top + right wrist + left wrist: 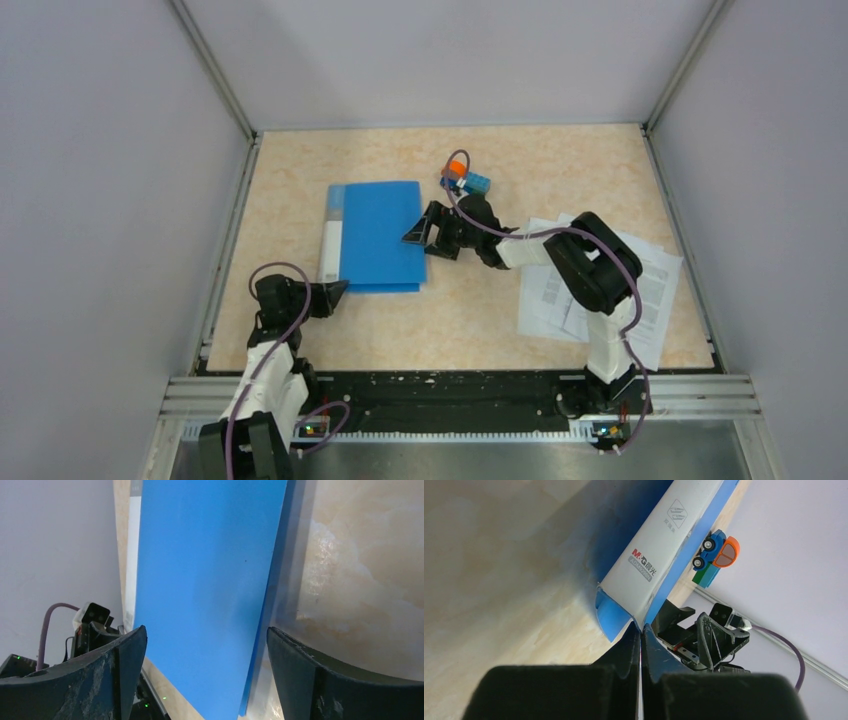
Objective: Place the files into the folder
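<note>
The blue folder (375,238) lies closed on the table with its pale spine strip (332,240) on the left. My left gripper (338,291) is shut, its tips touching the spine's near corner (624,587); the left wrist view shows the left gripper (640,626) pinching the folder's corner between its fingers. My right gripper (418,232) is open at the folder's right edge. In its wrist view the right gripper (205,645) straddles that edge, one finger over the folder (205,570), the other over bare table. The files (655,285) lie at the right, partly under the right arm.
A small blue-and-orange toy truck (468,178) stands just behind the right gripper and also shows in the left wrist view as the truck (716,552). Grey walls close in the table on three sides, with a metal rail along the near edge (450,385).
</note>
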`<state>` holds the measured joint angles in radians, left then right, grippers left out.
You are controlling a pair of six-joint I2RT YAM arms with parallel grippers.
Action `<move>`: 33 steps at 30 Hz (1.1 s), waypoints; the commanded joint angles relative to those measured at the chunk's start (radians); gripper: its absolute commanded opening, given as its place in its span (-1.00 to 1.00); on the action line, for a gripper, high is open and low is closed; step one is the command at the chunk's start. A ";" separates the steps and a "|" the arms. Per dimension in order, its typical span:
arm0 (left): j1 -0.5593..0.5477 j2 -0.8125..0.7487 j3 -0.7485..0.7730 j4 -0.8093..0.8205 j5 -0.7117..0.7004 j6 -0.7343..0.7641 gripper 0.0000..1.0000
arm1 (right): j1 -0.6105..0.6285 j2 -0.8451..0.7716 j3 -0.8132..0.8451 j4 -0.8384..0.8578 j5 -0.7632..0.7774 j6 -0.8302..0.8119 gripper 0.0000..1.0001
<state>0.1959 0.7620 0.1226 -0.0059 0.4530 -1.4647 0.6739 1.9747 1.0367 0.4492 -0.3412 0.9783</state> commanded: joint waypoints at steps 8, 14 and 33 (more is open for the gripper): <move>-0.003 0.014 0.044 -0.026 0.041 0.025 -1.00 | 0.015 0.057 0.057 0.135 -0.037 0.094 0.54; -0.003 0.026 0.129 -0.185 -0.017 0.130 -1.00 | 0.015 0.070 0.078 0.136 -0.052 0.095 -0.16; -0.006 0.111 0.572 -0.557 -0.235 0.624 0.28 | 0.016 -0.103 0.062 -0.105 0.009 -0.005 -1.00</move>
<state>0.1936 0.8234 0.5766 -0.5125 0.3141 -0.9890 0.6743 2.0251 1.0866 0.4553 -0.3687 1.0485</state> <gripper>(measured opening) 0.621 0.006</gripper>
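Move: Just beside the right hand, about 1 cm to its right and 1 cm lower, runs the folder's right edge; the folder's middle lies some 10 cm to its left, 2 cm farther out and 2 cm lower. The toy truck stands roughly 17 cm ahead and 11 cm to the right of that hand. From the left hand, still pinching the near end of the spine, the folder's middle is about 13 cm ahead, 7 cm right and 2 cm down. Closing from nearly wide open to shut, the right fingers pinch the edge of the folder's top cover while the hand edges about 2 cm left, dipping slightly first, and eases back a little. Once they are shutting, the left fingers open and let go of the spine's near end; that hand then rises some 6 cm and shifts about 3 cm left, rolling its left side up by about 25 degrees. ##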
